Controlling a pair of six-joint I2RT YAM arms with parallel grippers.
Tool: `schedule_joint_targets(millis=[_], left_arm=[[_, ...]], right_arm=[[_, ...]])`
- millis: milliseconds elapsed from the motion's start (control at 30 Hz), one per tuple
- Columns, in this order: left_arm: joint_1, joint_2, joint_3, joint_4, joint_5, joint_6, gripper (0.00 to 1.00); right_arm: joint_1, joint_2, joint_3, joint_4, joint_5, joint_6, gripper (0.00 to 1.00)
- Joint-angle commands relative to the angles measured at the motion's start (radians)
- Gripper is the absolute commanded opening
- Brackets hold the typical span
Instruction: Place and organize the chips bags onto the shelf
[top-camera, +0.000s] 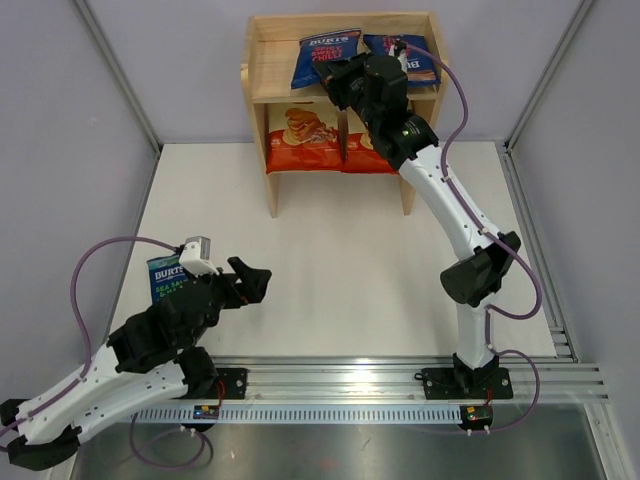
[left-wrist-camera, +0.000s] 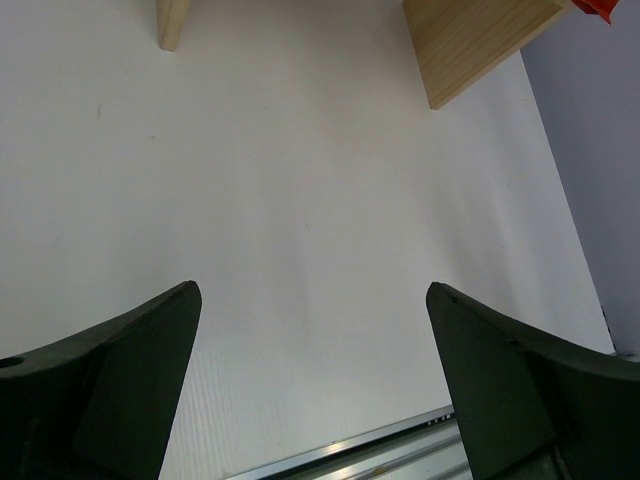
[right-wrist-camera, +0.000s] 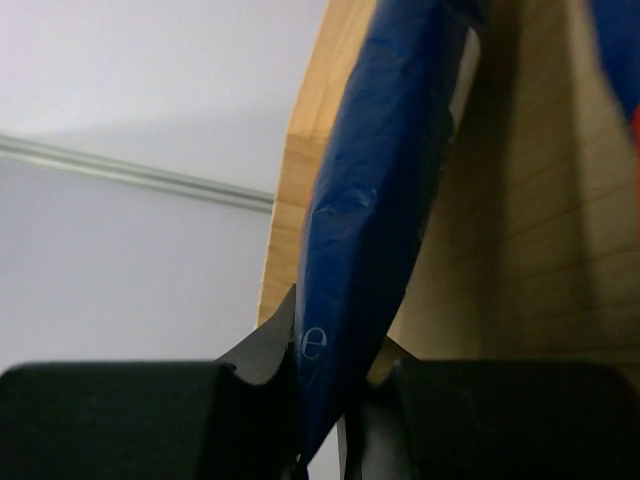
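Note:
The wooden shelf (top-camera: 262, 75) stands at the back. Two cream-and-red cassava bags (top-camera: 300, 140) stand on its lower tier. Two dark blue Burts bags lie on top: one in the middle (top-camera: 318, 60), one at the right (top-camera: 385, 45). My right gripper (top-camera: 340, 85) is shut on the near edge of the middle dark blue bag (right-wrist-camera: 370, 200), beside the shelf's wood (right-wrist-camera: 550, 230). The blue-green Burts bag (top-camera: 165, 278) lies on the table at the left, partly under my left arm. My left gripper (top-camera: 255, 280) is open and empty above bare table (left-wrist-camera: 310, 200).
The shelf's legs (left-wrist-camera: 172, 20) show at the top of the left wrist view. A metal rail (top-camera: 400, 375) runs along the table's near edge. Grey walls enclose the table on three sides.

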Motion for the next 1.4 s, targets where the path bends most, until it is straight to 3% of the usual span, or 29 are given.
schedule_joint_targets(millis=[0, 133, 300, 533, 700, 1033, 1367], left_arm=[[0.002, -0.041, -0.013, -0.02, 0.02, 0.001, 0.99], [0.002, -0.073, -0.018, -0.027, 0.032, -0.007, 0.99], [0.002, -0.089, -0.018, -0.044, 0.049, -0.019, 0.99], [0.002, -0.112, -0.003, -0.075, 0.054, -0.025, 0.99], [0.002, -0.093, 0.023, -0.107, 0.046, -0.024, 0.99], [0.002, -0.06, 0.057, -0.147, 0.046, -0.024, 0.99], [0.002, -0.021, 0.072, -0.152, 0.075, -0.025, 0.99]], right_arm=[[-0.012, -0.02, 0.056, -0.036, 0.141, 0.087, 0.11], [-0.021, -0.039, 0.016, -0.05, 0.211, 0.143, 0.1], [-0.049, -0.025, -0.01, -0.043, 0.192, 0.226, 0.12], [-0.057, -0.009, 0.039, -0.148, 0.15, 0.237, 0.27], [-0.057, -0.045, 0.03, -0.22, 0.147, 0.23, 0.46], [-0.057, -0.086, 0.055, -0.326, 0.152, 0.22, 0.55], [-0.046, -0.118, 0.029, -0.293, 0.104, 0.274, 0.56]])
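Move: The right hand still grips the spicy chilli bag over the front of the top shelf; the free spot for it lies some 4 cm ahead, 4 cm to the right and 3 cm lower. The other chilli bag is about 16 cm to the hand's right and 6 cm ahead, some 4 cm lower; the left cassava bag is roughly 20 cm below, 5 cm left and 2 cm ahead. From the left hand the spot is about 36 cm ahead, 18 cm right and 23 cm up. Still pinching the chilli bag, the right hand slides it about 4 cm right towards the other chilli bag, 2 to 3 cm forward and slightly down, turning some 10 degrees clockwise as the fingers tip downward. The fingers then open to about half and let go while the hand eases back 2 to 3 cm and another 1 cm right. The left hand, empty and wide open, drifts back about 2 cm. ##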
